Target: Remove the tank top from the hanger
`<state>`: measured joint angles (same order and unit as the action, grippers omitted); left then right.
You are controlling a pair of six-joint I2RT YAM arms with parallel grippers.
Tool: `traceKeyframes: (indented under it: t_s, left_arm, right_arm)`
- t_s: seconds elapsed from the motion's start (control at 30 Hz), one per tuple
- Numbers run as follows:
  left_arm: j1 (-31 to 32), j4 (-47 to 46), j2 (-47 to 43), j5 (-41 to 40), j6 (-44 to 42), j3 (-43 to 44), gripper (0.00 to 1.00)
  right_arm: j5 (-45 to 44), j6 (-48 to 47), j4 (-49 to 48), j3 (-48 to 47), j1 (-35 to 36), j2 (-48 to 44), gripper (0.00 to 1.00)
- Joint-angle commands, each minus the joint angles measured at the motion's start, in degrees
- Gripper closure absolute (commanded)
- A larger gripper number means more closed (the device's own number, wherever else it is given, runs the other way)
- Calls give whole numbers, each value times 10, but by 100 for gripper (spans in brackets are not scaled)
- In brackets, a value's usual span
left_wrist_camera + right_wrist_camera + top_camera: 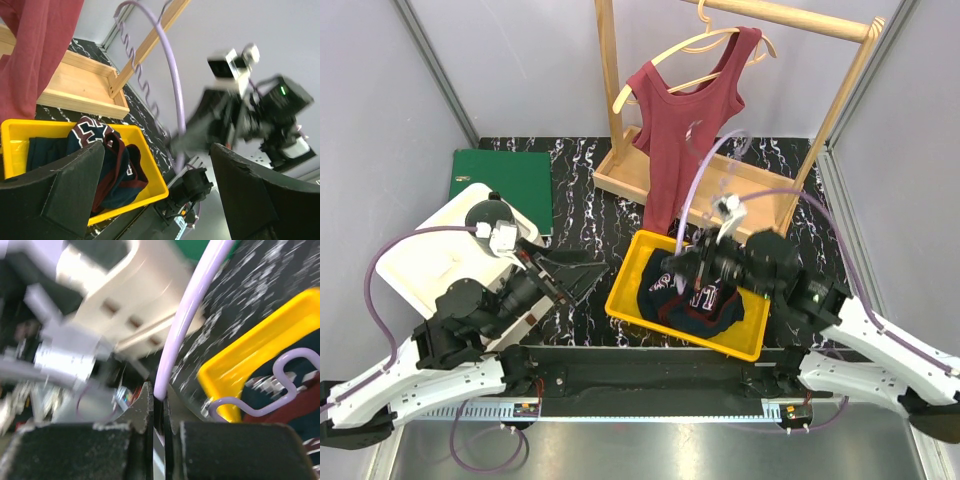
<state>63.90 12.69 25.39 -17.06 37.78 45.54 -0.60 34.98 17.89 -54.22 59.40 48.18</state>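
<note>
A navy and maroon tank top (705, 300) lies bunched in the yellow bin (670, 328). High above the bin, my right gripper (682, 270) is shut on the bare lilac plastic hanger (698, 190), which rises from the jaws with nothing on it. In the right wrist view the hanger's rod (185, 315) is pinched between the closed fingertips of the gripper (158, 395). Left of the bin my left gripper (585, 270) is open and holds nothing; its view looks past the gripper (157, 155) at the tank top (115, 160) in the bin (155, 170).
A red tank top (680, 130) hangs on a wooden hanger (670, 50) on the wooden rack (610, 80) behind the bin. A green folder (500, 180) and a white tray (420, 265) lie at the left. The right arm (250, 110) is close to the left gripper.
</note>
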Motion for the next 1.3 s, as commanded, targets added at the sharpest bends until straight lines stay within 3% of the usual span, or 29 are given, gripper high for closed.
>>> traceKeyframes:
  t_s: [0.0,0.1,0.23,0.53,0.8,1.27]
  left_arm:
    - [0,18,-21,18,-16,-7,9]
    - [0,26,-25,34,-17,-5,9]
    - [0,36,-26,50,-13,-10,9]
    - [0,37,-31,73,-6,-15,9]
    - [0,41,-39,82,-8,-12,9]
    - [0,45,-32,82,-10,-8,9]
  right_arm:
    - [62,-28,-45,-83,-112,25,100]
    - [61,-56,-30,-157,-132,59,100]
    - [100,-55,-22,-263,-212,130,100]
    - [188,5,-35,-393,-345,237,100]
    - [229,86,-88,-384,-442,260,100]
    - [236,170,-153,-272,-493,195,100]
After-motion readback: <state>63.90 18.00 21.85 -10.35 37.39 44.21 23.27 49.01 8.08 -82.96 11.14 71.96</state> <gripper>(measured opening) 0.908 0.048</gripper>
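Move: Up ahead of the right hand, which already holds one end of the purple hanger, lies the free stretch of the rack's rod: about 34 cm forward, 28 cm right and 26 cm higher. The red tank top hangs some 28 cm ahead, 3 cm right and 4 cm up. The navy tank top in the yellow bin is 6 cm ahead, 5 cm right and 27 cm below. From the empty left hand, the rod stretch is roughly 35 cm forward, 45 cm right and 22 cm up. Carrying the empty purple hanger away from the bin, the right arm sweeps fast about 22 cm forward and 15 cm up, bearing 11 cm right towards the free part of the rod. Nearly all the climb comes in the first half; the wrist turns some 25 degrees clockwise and rolls its left side up, fingers keeping their pinch. The left hand, open, eases slightly back and down. ##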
